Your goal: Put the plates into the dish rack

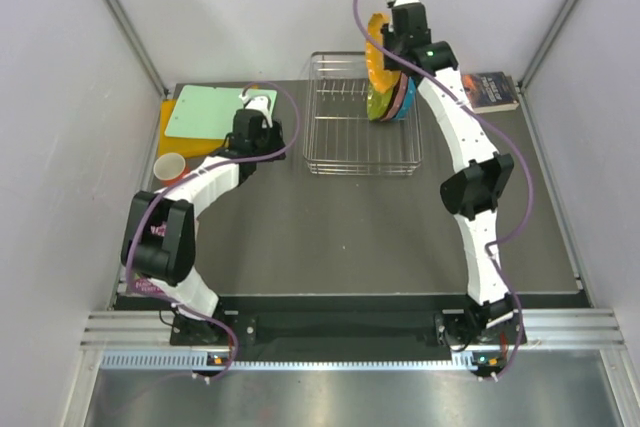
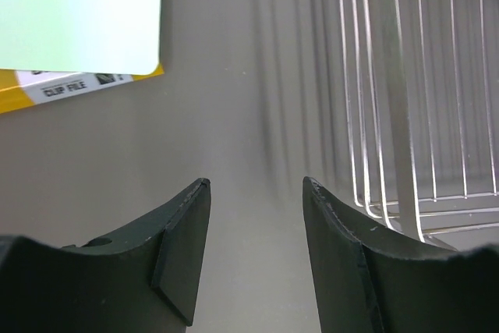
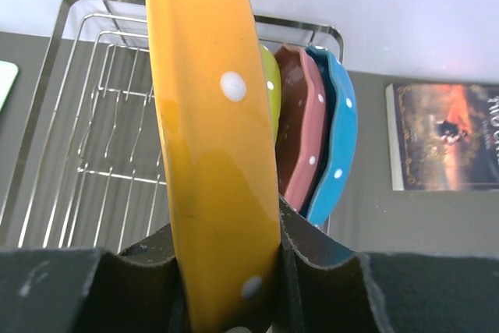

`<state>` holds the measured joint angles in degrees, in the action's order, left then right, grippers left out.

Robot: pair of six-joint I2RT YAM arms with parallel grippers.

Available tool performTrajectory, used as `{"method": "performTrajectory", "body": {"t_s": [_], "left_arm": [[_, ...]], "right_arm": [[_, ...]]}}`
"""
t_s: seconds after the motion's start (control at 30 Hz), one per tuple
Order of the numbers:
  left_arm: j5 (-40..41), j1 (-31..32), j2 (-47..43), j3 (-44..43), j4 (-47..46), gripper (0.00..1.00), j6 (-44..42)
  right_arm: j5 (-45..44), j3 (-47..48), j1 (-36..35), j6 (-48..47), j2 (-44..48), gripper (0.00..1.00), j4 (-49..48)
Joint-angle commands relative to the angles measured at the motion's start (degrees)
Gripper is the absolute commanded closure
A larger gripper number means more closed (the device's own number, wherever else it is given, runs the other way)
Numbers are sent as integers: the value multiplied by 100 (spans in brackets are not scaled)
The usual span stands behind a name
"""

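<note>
My right gripper is shut on the orange plate, holding it on edge above the right end of the dish rack. To its right the yellow-green plate, the pink plate and the blue plate stand on edge in the rack. From above, the orange plate hangs over the silver wire rack, with the right gripper on it. My left gripper stands open and empty over the dark table, left of the rack.
A green cutting board lies on a yellow box at the back left, with an orange mug in front of it. A book lies at the back right beside the rack. White walls stand close around the table.
</note>
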<state>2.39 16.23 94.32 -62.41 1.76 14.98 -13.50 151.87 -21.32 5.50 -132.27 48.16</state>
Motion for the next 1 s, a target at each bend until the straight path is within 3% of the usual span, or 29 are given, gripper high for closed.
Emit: {"method": "performTrajectory", "body": {"t_s": [0.0, 0.57, 0.97], "left_arm": [[-125, 170, 121, 27, -492, 44, 145], [-696, 917, 508, 168, -1037, 46, 576], [-627, 1049, 104, 379, -1020, 46, 506]], "right_arm": [[-777, 563, -197, -400, 105, 100, -1274], [-1498, 528, -592, -1235, -431, 100, -1678], [-1726, 510, -628, -1385, -818, 100, -1758]]}}
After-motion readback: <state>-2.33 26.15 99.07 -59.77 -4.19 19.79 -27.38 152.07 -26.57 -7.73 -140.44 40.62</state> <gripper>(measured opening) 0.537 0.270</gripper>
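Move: Above the far half of the dish rack, the right hand holds the orange plate, with the free slot beside the green plate about 16 cm below, 2 cm farther out and 1 cm left. The green, pink and blue plates stand some 2, 5 and 8 cm to its right, each about 2 cm ahead and 13 cm lower. For the left hand, the rack's near-left corner is about 7 cm right, 3 cm back and 6 cm down; the mint board's middle is 16 cm left, 10 cm ahead and 9 cm down. Lowering the still-gripped orange plate about 5 cm towards the slot beside the green plate, the right hand also eases a little forward and left and rolls its left side down nearly 20 degrees. Meanwhile the left hand, fingers staying half open, goes about 9 cm right, some 3 cm back and down, turning about 10 degrees clockwise; its right finger meets the rack's near-left corner and pushes it right. ##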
